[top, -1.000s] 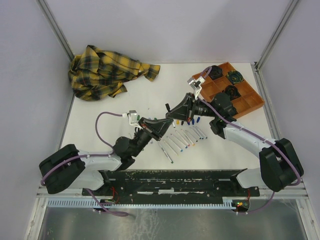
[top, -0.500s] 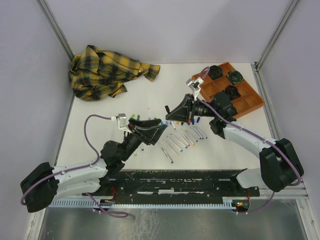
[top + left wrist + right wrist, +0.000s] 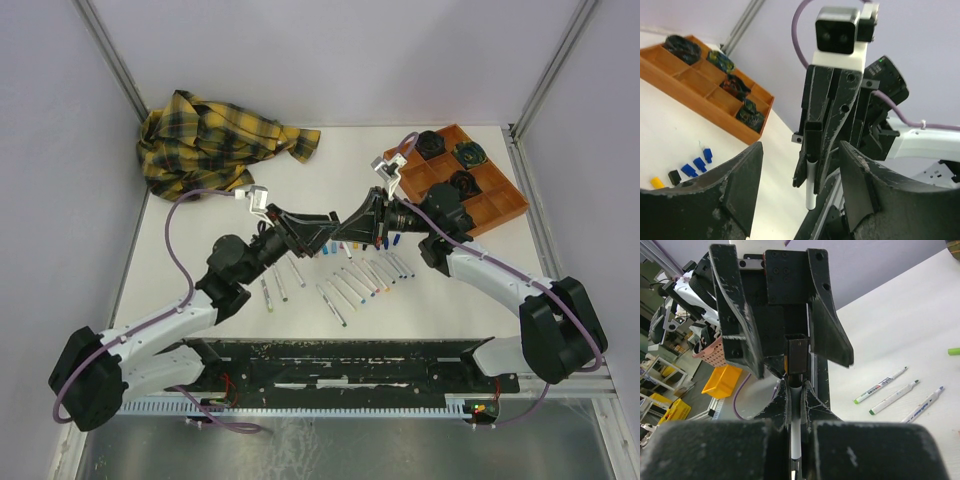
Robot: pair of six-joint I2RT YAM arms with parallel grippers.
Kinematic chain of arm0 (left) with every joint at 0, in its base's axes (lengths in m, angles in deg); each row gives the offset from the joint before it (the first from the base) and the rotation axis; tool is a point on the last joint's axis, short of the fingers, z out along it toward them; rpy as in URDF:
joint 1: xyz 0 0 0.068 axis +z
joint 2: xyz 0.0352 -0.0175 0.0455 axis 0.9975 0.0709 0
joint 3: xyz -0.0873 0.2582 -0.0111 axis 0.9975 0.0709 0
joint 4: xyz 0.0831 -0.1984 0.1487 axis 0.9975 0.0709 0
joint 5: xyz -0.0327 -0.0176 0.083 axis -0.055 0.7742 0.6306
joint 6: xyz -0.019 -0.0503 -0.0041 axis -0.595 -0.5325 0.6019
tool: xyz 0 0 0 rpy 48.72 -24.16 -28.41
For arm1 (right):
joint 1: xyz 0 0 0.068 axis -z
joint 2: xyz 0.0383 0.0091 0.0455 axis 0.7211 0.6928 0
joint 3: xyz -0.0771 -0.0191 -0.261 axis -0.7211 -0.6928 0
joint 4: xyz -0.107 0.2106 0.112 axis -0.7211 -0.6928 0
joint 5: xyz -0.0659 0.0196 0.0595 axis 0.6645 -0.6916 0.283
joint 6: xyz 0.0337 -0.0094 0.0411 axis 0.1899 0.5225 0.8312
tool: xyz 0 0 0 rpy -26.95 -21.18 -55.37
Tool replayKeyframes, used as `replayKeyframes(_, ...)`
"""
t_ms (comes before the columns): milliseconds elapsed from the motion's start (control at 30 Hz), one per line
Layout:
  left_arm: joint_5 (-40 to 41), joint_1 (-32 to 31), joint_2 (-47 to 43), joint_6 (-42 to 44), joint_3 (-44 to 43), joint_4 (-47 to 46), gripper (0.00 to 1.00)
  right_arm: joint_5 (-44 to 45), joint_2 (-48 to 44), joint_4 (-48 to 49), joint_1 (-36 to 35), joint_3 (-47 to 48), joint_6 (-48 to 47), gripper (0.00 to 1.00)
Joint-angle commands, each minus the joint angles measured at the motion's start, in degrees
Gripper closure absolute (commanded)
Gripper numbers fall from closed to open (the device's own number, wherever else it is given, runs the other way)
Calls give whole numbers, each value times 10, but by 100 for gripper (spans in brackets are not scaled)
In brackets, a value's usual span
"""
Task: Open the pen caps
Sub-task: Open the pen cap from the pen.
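Observation:
My right gripper [image 3: 352, 232] [image 3: 796, 387] is shut on a white pen [image 3: 796, 432] held in the air over the middle of the table. The pen's black free end [image 3: 810, 200] points at my left gripper [image 3: 328, 226] [image 3: 800, 165]. That gripper is open, its jaws either side of the pen end without touching it. Whether a cap sits on this pen I cannot tell. Loose pen caps [image 3: 695, 165], blue, black and yellow, lie on the table near the tray. They also show behind the right gripper [image 3: 388, 240]. A green cap [image 3: 953, 351] lies at the right edge of the right wrist view.
Several white pens [image 3: 350, 285] lie in a row below the grippers, with a few more to the left [image 3: 280, 285]. An orange compartment tray [image 3: 493, 208] holding dark round objects stands at the back right. A yellow plaid cloth [image 3: 215, 140] is bunched at the back left.
My left gripper was shut close to the right gripper, then swung down and left and opened. It has come back up, open, facing the pen. The right gripper held still.

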State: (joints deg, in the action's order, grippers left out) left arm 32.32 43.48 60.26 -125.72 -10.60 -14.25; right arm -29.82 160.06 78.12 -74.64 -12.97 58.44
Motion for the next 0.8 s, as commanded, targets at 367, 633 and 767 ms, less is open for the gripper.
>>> replayKeyframes(367, -42, 4, 42, -25, -63, -1, 41, -9, -1, -2, -3, 30, -4, 100)
replayKeyframes(633, -51, 6, 56, -29, -74, -6, 54, -9, -1, -3, -3, 31, -3, 100)
replayKeyframes(767, -65, 6, 63, -31, -73, -15, 73, -8, -1, -3, -3, 31, -4, 100)
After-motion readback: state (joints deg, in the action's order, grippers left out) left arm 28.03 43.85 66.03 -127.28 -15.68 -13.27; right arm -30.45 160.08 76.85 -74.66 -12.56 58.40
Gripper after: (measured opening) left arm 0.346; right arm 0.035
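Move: Just beyond the left fingertips, the black pen cap stands about 4 cm to the left hand's right and 2 cm ahead, roughly 1 cm higher. From the right hand, which pinches the white barrel below, the cap is some 4 cm above and 2 cm left. On the table some 30 cm below the left hand, the row of loose caps centres about 17 cm ahead and 10 cm right; three markers lie about 6 cm ahead and 13 cm left. Easing the open left gripper about 2 cm to the right, onto the black cap, with a slight clockwise turn, then narrowing its fingers from wide to about a third open around the cap's two sides. Most of the travel comes early, most of the closing late. The right hand stays put, still pinching the barrel upright. ##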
